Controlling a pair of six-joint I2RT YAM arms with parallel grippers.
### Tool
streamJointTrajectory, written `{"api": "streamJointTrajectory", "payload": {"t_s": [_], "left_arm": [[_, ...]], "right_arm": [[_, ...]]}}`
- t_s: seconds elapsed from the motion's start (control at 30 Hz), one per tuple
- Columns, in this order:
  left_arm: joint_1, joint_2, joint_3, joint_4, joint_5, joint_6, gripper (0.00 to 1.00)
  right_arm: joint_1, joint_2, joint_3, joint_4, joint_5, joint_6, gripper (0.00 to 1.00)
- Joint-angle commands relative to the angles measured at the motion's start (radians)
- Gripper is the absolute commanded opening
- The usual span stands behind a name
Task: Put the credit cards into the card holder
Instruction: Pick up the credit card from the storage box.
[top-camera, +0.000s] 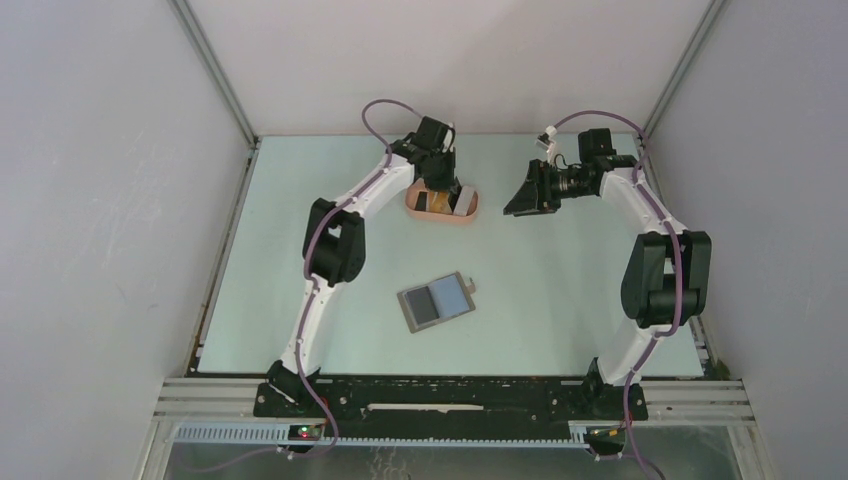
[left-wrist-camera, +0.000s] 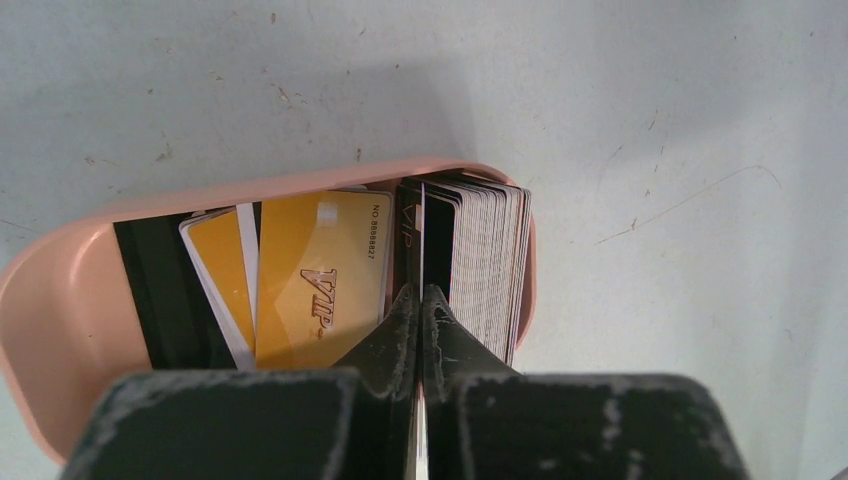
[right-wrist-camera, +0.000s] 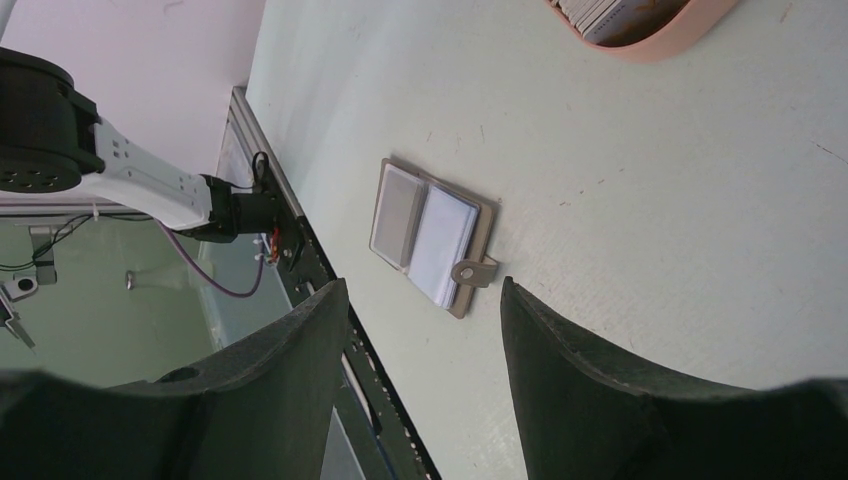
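The credit cards are in a salmon-pink oval tray (left-wrist-camera: 60, 300): a yellow VIP card (left-wrist-camera: 320, 275), a second yellow card (left-wrist-camera: 222, 270), black cards (left-wrist-camera: 165, 290) and a tight stack (left-wrist-camera: 485, 250). My left gripper (left-wrist-camera: 421, 292) reaches down into the tray (top-camera: 470, 214), shut on the thin edge of a dark credit card (left-wrist-camera: 412, 235) between the yellow card and the stack. The card holder (top-camera: 437, 300) lies open and flat mid-table, its snap tab (right-wrist-camera: 472, 271) on one side. My right gripper (right-wrist-camera: 422, 287) hovers open, high at the back right (top-camera: 522, 200), looking down on the card holder (right-wrist-camera: 425, 235).
The tray's rim (right-wrist-camera: 650, 40) shows at the top of the right wrist view. White enclosure walls ring the table, with a metal frame rail (top-camera: 450, 385) along its near edge. The left arm's links (top-camera: 335, 240) stretch from the near left toward the tray.
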Motion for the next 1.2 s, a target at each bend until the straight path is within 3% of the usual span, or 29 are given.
{"api": "streamJointTrajectory", "payload": {"t_s": [0.0,0.3,0.53,0.67,0.83,1.0,1.17], "left_arm": [[-0.006,-0.100,0.021,0.003,-0.021,0.019,0.00],[-0.006,-0.235,-0.125,0.096,-0.117,0.055,0.00],[-0.006,-0.434,-0.342,0.227,-0.145,0.085,0.00],[-0.006,-0.627,-0.604,0.384,-0.068,0.087,0.00],[-0.008,-0.919,-1.035,0.737,0.113,0.006,0.00],[-0.019,-1.180,-1.423,1.058,0.191,-0.120,0.00],[-0.079,-1.329,-1.737,1.397,0.150,-0.249,0.00]], "right_arm": [[-0.011,0.005,0.010,-0.013,-0.024,-0.013,0.67],[-0.002,-0.006,0.002,-0.020,-0.038,-0.050,0.67],[0.044,-0.058,-0.017,-0.013,-0.024,-0.108,0.67],[0.095,-0.141,-0.066,0.021,-0.005,-0.182,0.67],[0.163,-0.295,-0.189,0.142,0.002,-0.249,0.66],[0.208,-0.339,-0.239,0.141,-0.190,-0.307,0.69],[0.251,-0.305,-0.240,0.126,-0.310,-0.277,0.69]]}}
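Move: With a credit card already pinched by its upper edge, the left hand has the open card holder about 24 cm back, 3 cm to its left and 5 cm below. The storage box's middle is level with the hand, some 3 cm left and 3 cm below; the card stack stands about 3 cm right, level front to back, and 2 cm below. From the right hand the card holder lies roughly 11 cm back, 16 cm left and 15 cm below. Up first, then sweeping back with some drift left, the left hand draws the pinched card out of the storage box towards the card holder, about 20 cm back and 13 cm up, its fingers swinging from steeply down to nearly level, forward and right. The right hand, fingers still open, starts later and goes back, left and up towards the holder. ##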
